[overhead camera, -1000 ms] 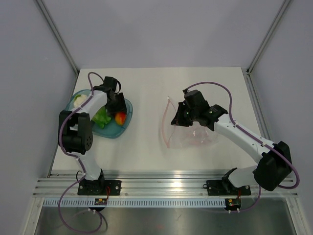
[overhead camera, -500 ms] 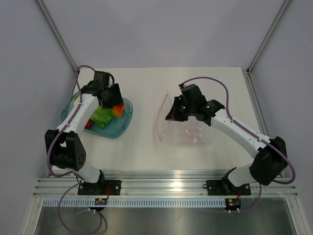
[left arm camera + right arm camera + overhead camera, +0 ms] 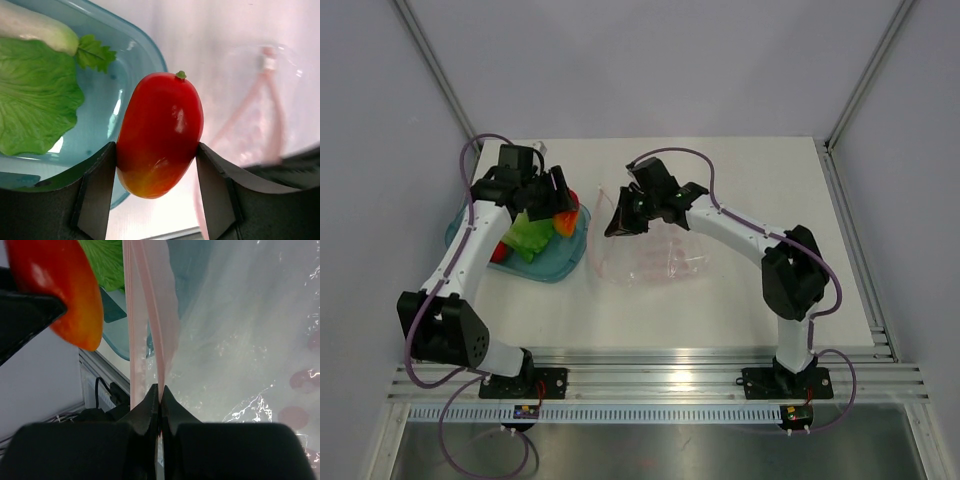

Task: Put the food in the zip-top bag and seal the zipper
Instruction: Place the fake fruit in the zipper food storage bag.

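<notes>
My left gripper (image 3: 558, 207) is shut on a red-orange oval toy fruit (image 3: 160, 135), part of the food, and holds it above the right rim of the teal bowl (image 3: 558, 268). Green leafy pieces (image 3: 527, 238), a red piece (image 3: 500, 252) and a whitish piece (image 3: 30, 27) lie in the bowl. The clear zip-top bag (image 3: 660, 255) lies just right of the bowl, its mouth facing the fruit. My right gripper (image 3: 617, 222) is shut on one side of the pink zipper (image 3: 150, 315) and holds that lip up. In the right wrist view the fruit (image 3: 60, 290) hangs close to the left of the zipper.
The bowl sits near the table's left edge. An aluminium rail (image 3: 660, 380) with both arm bases runs along the near edge. Grey walls and slanted frame posts (image 3: 440, 70) enclose the table on three sides.
My left gripper has taken hold of the red-orange fruit and lifted it out of the bowl. My right gripper has dragged the bag leftwards, up to the bowl.
</notes>
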Controlling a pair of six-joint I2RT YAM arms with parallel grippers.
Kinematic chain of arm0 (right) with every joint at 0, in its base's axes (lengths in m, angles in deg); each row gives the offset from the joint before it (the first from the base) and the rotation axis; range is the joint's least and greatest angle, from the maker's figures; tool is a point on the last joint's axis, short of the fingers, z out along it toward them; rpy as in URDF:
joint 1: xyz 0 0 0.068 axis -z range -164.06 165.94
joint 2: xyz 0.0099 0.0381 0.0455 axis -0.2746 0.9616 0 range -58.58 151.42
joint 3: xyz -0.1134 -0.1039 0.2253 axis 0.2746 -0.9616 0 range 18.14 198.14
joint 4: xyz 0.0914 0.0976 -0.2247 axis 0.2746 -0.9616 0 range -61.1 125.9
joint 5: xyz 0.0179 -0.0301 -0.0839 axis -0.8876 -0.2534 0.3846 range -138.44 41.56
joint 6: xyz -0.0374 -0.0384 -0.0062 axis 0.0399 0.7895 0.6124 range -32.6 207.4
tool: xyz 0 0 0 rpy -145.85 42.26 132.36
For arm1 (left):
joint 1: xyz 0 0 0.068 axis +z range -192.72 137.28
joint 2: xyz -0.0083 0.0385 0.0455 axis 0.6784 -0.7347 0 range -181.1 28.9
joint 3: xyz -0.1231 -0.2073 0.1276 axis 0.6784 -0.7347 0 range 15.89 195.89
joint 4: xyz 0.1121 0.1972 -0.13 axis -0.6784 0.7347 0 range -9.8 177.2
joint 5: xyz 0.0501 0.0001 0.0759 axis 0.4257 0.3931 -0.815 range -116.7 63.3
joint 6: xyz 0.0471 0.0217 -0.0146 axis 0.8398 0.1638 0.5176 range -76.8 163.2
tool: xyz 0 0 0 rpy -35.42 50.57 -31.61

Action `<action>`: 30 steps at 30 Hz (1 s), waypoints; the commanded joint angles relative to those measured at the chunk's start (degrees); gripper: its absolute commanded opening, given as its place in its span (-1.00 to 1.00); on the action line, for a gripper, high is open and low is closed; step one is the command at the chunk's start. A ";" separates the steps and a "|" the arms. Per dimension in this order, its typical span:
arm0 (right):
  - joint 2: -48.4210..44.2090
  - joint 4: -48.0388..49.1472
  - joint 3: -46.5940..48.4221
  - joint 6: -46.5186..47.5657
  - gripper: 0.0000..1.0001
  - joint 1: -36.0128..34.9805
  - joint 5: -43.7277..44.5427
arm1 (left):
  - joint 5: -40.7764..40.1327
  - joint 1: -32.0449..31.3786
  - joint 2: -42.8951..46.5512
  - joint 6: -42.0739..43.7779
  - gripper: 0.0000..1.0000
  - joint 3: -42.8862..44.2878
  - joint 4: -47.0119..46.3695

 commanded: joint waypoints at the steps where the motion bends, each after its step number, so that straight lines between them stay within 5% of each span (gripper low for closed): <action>1: 1.25 3.00 4.30 -2.11 -0.89 -0.80 -3.70 | 8.31 0.01 4.49 -0.50 -1.00 1.57 -1.71; 14: 1.25 5.82 4.83 -3.96 -0.90 -0.89 -5.46 | 24.93 -0.52 5.99 -8.41 -1.00 -6.60 -12.69; 30: -3.76 7.92 3.69 -4.13 -0.90 -0.81 -5.37 | 19.04 -0.69 1.59 -6.39 -1.00 -10.04 -10.76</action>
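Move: The red-orange fruit is already between the left fingers, over the bowl's right rim. The pink-edged bag mouth is open about 8 cm to that hand's right, 3 cm nearer the base and 4 cm lower; the right gripper is 10 cm right and 5 cm back, and the bowl's middle 13 cm left, 4 cm back and 15 cm down. From the right hand, the mouth is 2 cm left and 2 cm ahead, the fruit 9 cm left and 4 cm ahead. The fruit, still pinched by the left fingers, is carried some 6 cm right and slightly back, arching up about 4 cm and then sinking as much again to bring it to the bag mouth, while the wrist tilts roughly 20 degrees so the fingertips lean further right. The right hand keeps its pinch on the zipper strip, shifting a couple of centimetres left and a little up to meet it. ##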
